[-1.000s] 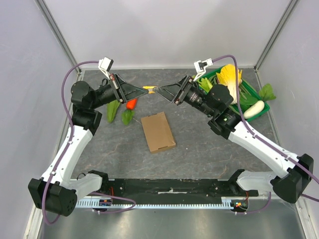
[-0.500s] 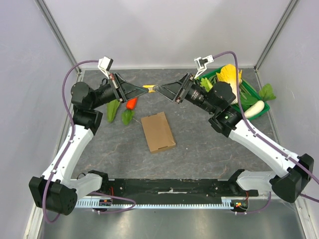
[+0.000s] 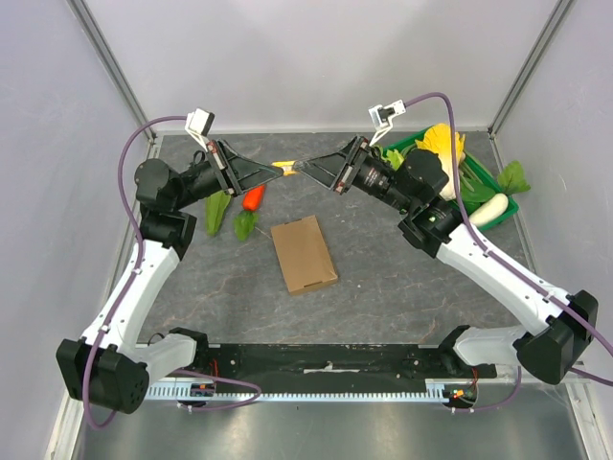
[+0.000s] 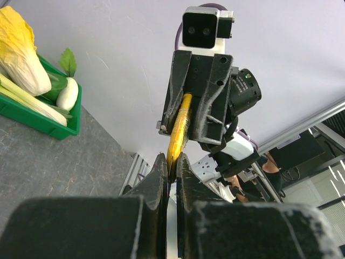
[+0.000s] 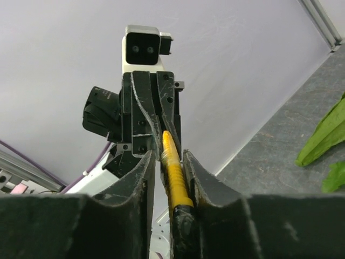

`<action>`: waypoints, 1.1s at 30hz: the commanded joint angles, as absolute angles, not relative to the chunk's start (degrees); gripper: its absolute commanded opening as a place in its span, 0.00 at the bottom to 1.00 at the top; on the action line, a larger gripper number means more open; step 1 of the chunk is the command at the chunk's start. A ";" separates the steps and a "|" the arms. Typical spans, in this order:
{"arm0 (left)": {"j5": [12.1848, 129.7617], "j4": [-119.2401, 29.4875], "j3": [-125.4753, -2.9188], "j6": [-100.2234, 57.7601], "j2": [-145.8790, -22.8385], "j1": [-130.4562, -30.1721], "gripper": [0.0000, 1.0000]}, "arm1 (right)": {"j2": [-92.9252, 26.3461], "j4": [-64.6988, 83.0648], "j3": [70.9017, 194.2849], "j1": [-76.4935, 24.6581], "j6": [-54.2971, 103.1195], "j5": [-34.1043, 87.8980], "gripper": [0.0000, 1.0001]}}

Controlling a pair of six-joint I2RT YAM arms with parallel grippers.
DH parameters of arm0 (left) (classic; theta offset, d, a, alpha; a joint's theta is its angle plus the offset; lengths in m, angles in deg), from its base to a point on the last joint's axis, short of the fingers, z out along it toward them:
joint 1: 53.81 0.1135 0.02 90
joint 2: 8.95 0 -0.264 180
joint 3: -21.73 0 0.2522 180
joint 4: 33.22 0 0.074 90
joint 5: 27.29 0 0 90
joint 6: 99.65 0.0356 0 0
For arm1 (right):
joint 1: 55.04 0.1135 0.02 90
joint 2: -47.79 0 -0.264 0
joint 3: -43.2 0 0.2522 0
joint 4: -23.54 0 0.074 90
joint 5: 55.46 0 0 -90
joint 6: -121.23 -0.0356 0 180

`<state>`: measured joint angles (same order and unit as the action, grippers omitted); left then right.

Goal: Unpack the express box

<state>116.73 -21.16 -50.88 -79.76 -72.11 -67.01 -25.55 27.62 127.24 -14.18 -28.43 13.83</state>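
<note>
The express box (image 3: 304, 254), a flat brown cardboard box with its lid down, lies on the grey table between the arms. Above the far side of the table both grippers meet tip to tip. My left gripper (image 3: 278, 170) is shut on the thin end of a yellow-handled tool (image 3: 285, 169); in the left wrist view the tool (image 4: 179, 127) rises from the left gripper (image 4: 171, 162) into the other arm's fingers. My right gripper (image 5: 167, 159) straddles the yellow handle (image 5: 173, 172), which rests against one finger, with a gap at the other.
A green crate (image 3: 502, 213) at the back right holds a yellow cabbage (image 3: 442, 153), a white radish (image 3: 488, 209) and leafy greens. A red vegetable (image 3: 252, 199) and green leaves (image 3: 218, 213) lie on the table under the left arm.
The right gripper has crept left and up, further over the yellow handle, and its jaws have narrowed around it. The left gripper keeps its hold and has not moved.
</note>
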 commanded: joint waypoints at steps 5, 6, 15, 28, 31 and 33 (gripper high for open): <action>120.10 -23.59 -53.11 -78.92 -74.96 -67.61 0.09 | -26.39 23.23 131.22 -13.21 -23.98 12.82 0.00; 120.02 -25.25 -53.29 -77.87 -75.13 -67.61 0.29 | -25.95 21.31 131.23 -13.12 -22.14 13.61 0.00; 108.35 -52.70 -54.69 -63.30 -73.90 -67.09 0.85 | -22.26 6.28 129.91 -13.30 -7.37 30.02 0.00; 89.61 -64.21 -38.54 -55.80 -83.48 -69.19 0.88 | -19.80 7.22 114.11 -12.42 4.77 47.63 0.00; 87.42 -60.78 -35.28 -54.92 -86.20 -69.46 0.87 | -20.76 9.34 111.11 -11.80 4.94 49.04 0.00; 85.74 -59.47 -34.48 -53.43 -87.70 -69.37 0.87 | -22.08 12.23 109.35 -11.36 4.51 49.57 0.00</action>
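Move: Gripped by its blade end in the left fingers, the yellow knife reaches back between the right hand's part-open fingers, its middle about 3 cm to the left of the right hand and 1 cm ahead. The cardboard box lies far below the left hand, some 40 cm down, 6 cm ahead and 2 cm to its right. From the left hand the carrot lies about 28 cm ahead and 12 cm left, and the small leaf 18 cm ahead and 14 cm left, both at table level. Closing first, the right fingers shut on the knife's black end while it hangs between the hands; the left fingers then open wide and let go. The left hand plunges about 33 cm towards the box's left side, its fingers tipping downward. The right hand sinks some 20 cm, also drifting right and forward, and swings the knife down and clockwise to point at the box. ##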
